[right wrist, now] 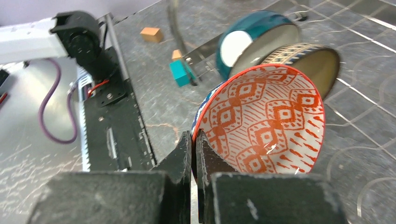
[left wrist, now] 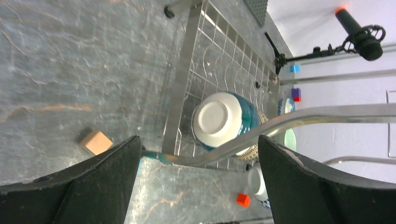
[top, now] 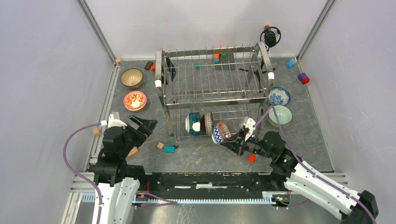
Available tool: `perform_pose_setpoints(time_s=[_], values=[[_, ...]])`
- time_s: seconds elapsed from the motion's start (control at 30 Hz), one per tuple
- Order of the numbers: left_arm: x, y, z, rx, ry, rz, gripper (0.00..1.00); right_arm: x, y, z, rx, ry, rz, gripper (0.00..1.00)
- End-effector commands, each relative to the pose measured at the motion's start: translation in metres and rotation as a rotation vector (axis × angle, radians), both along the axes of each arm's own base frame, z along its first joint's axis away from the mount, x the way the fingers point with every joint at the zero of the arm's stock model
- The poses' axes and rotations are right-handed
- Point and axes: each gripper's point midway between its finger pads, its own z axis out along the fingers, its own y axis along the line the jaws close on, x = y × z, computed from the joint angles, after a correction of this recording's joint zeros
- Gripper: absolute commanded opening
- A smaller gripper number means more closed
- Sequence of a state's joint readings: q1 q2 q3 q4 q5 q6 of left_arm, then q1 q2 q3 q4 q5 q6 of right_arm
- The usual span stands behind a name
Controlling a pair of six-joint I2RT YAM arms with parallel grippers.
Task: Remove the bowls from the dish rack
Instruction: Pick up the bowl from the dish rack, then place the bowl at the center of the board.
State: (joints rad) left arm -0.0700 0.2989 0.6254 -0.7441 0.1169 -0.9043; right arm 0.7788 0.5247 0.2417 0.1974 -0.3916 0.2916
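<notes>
The steel dish rack (top: 211, 103) stands mid-table. On its lower tier a teal bowl (top: 193, 123) and a gold-patterned bowl (top: 208, 122) stand on edge. At the rack's front, my right gripper (top: 233, 141) is shut on the rim of a tilted bowl (right wrist: 266, 121) that is red-patterned inside and blue-and-white outside. My left gripper (left wrist: 198, 140) is open and holds nothing. It hangs left of the rack and faces the teal bowl (left wrist: 224, 119). A brown-gold bowl (top: 131, 78) and a red-and-white bowl (top: 135, 100) sit on the table at the left. At the right sit a blue-and-white bowl (top: 279, 96) and a pale green bowl (top: 280, 115).
Small coloured blocks lie about: a teal one (top: 169, 149) and tan ones (top: 160, 145) by the rack's front left leg, and a red one (top: 251, 158) under my right arm. A black microphone (top: 270, 36) stands behind the rack. Metal rails edge the table.
</notes>
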Motion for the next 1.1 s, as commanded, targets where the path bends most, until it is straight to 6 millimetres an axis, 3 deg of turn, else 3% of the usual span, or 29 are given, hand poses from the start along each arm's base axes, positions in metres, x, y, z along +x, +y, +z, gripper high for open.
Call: perform_pose_setpoints(time_s=[0.0,0.23,0.4,0.53,0.87,1.07], values=[[-0.015,-0.027,-0.004,-0.094,0.068,-0.134,1.00,-0.014,0.013,0.040,0.013,-0.140,0.052,0.00],[-0.037,-0.033,-0.001,-0.034,0.108,-0.218,1.00,-0.031,0.034,0.041,-0.080,-0.205,0.094,0.00],[-0.052,-0.021,-0.007,0.053,0.176,-0.194,1.00,-0.042,0.053,0.028,-0.223,-0.273,0.117,0.00],[-0.060,-0.030,-0.004,0.060,0.176,-0.270,1.00,-0.052,0.066,0.028,-0.295,-0.361,0.126,0.00],[-0.067,-0.045,-0.013,0.127,0.171,-0.435,1.00,-0.087,0.099,0.004,-0.506,-0.605,0.279,0.00],[-0.066,-0.048,-0.018,0.156,0.148,-0.483,1.00,-0.108,0.129,0.004,-0.567,-0.711,0.374,0.00]])
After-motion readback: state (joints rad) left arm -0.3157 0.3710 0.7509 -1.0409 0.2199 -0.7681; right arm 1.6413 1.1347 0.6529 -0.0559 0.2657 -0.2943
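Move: The right fingers already hold the patterned bowl by its rim, its middle about 4 cm ahead and 4 cm left of them. The open left gripper is some 33 cm to the left and 6 cm farther out. Still racked, the brown bowl stands about 8 cm ahead and 8 cm left of the right hand, the teal bowl 15 cm left and 8 cm ahead. From the left hand, the patterned bowl lies some 30 cm right and 2 cm back. Keeping its pinch on the patterned bowl's rim, the right hand draws the bowl back and left by some 15 cm in all, away from the rack and towards the left gripper. It sinks about 4 cm, mostly later on, while its fingers tip down and the wrist rolls by some 50 degrees. The left hand, wide open and empty, comes back about 7 cm and right 4 cm, turning clockwise and tipping slightly down. ##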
